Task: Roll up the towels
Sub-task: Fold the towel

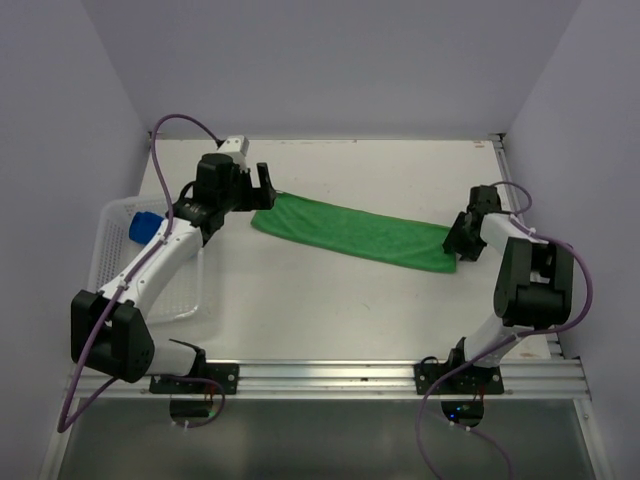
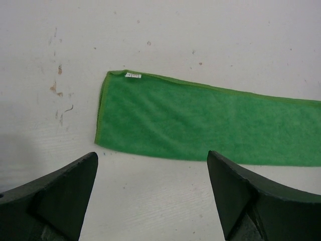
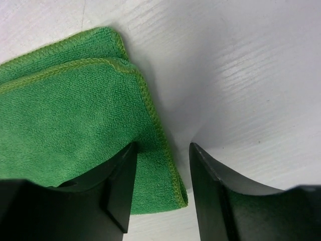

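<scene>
The green towel (image 1: 350,232) lies as a long folded strip across the middle of the table, slanting from far left to near right. My left gripper (image 1: 258,185) hovers open just off its left end (image 2: 200,125), fingers wide apart and nothing between them (image 2: 152,154). My right gripper (image 1: 460,238) is down at the towel's right end. Its fingers straddle the folded, stitched edge (image 3: 75,115) with a gap still showing (image 3: 163,145). The blue towel (image 1: 143,226) lies bunched in the basket, partly hidden by the left arm.
A white mesh basket (image 1: 105,240) sits at the left edge of the table under the left arm. Walls close in the back and both sides. An aluminium rail (image 1: 330,378) with the arm bases runs along the near edge.
</scene>
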`<state>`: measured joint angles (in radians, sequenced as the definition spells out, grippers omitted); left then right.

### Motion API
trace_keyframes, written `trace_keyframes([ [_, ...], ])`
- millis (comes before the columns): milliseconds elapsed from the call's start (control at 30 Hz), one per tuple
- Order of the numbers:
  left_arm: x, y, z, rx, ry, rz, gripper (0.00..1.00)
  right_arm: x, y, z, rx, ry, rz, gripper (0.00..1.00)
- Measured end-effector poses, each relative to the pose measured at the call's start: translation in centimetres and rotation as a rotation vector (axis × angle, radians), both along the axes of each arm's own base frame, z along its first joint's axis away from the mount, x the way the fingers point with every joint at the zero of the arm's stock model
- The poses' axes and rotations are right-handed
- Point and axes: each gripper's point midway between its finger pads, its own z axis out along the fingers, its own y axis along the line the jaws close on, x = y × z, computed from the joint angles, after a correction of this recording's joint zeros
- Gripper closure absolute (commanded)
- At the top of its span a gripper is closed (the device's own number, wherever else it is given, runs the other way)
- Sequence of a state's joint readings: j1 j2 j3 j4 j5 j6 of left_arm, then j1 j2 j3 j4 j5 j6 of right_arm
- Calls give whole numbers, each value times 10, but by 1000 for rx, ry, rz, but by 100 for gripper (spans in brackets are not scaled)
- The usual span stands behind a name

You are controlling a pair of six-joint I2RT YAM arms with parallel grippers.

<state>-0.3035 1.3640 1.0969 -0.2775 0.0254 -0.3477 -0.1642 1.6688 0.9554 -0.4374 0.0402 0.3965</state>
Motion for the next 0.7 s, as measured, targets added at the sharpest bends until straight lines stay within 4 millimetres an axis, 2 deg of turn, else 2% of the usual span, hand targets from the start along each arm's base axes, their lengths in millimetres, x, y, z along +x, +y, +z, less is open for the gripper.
trace_keyframes([
  [233, 0, 1, -1, 3, 2, 4, 6, 2, 1, -3, -57, 24, 27, 73],
  [467, 0, 1, -1, 3, 2, 3, 6, 4, 5, -1, -57, 26, 36, 99],
  [700, 0, 0, -1, 3, 2, 2, 6, -17, -12, 3, -142, 132, 1, 100],
])
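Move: The green towel's right-hand edge already runs between the right hand's open fingers, roughly 1 cm below them. From that hand, the towel's near right corner lies about 5 cm back and level with it sideways. The far right corner is some 6 cm ahead and 2 cm left, and the towel's middle about 5 cm ahead and 29 cm left. From the raised left hand, the gripped edge is about 50 cm right, 6 cm back and 19 cm below. The green towel's right edge, a little in from its near corner, is pinched as the right fingers shut from half open, the hand almost still just above the table. Once shut they keep hold, and the hand draws back and to the right, roughly 2.5 cm, tilting about 10 degrees as it goes. ##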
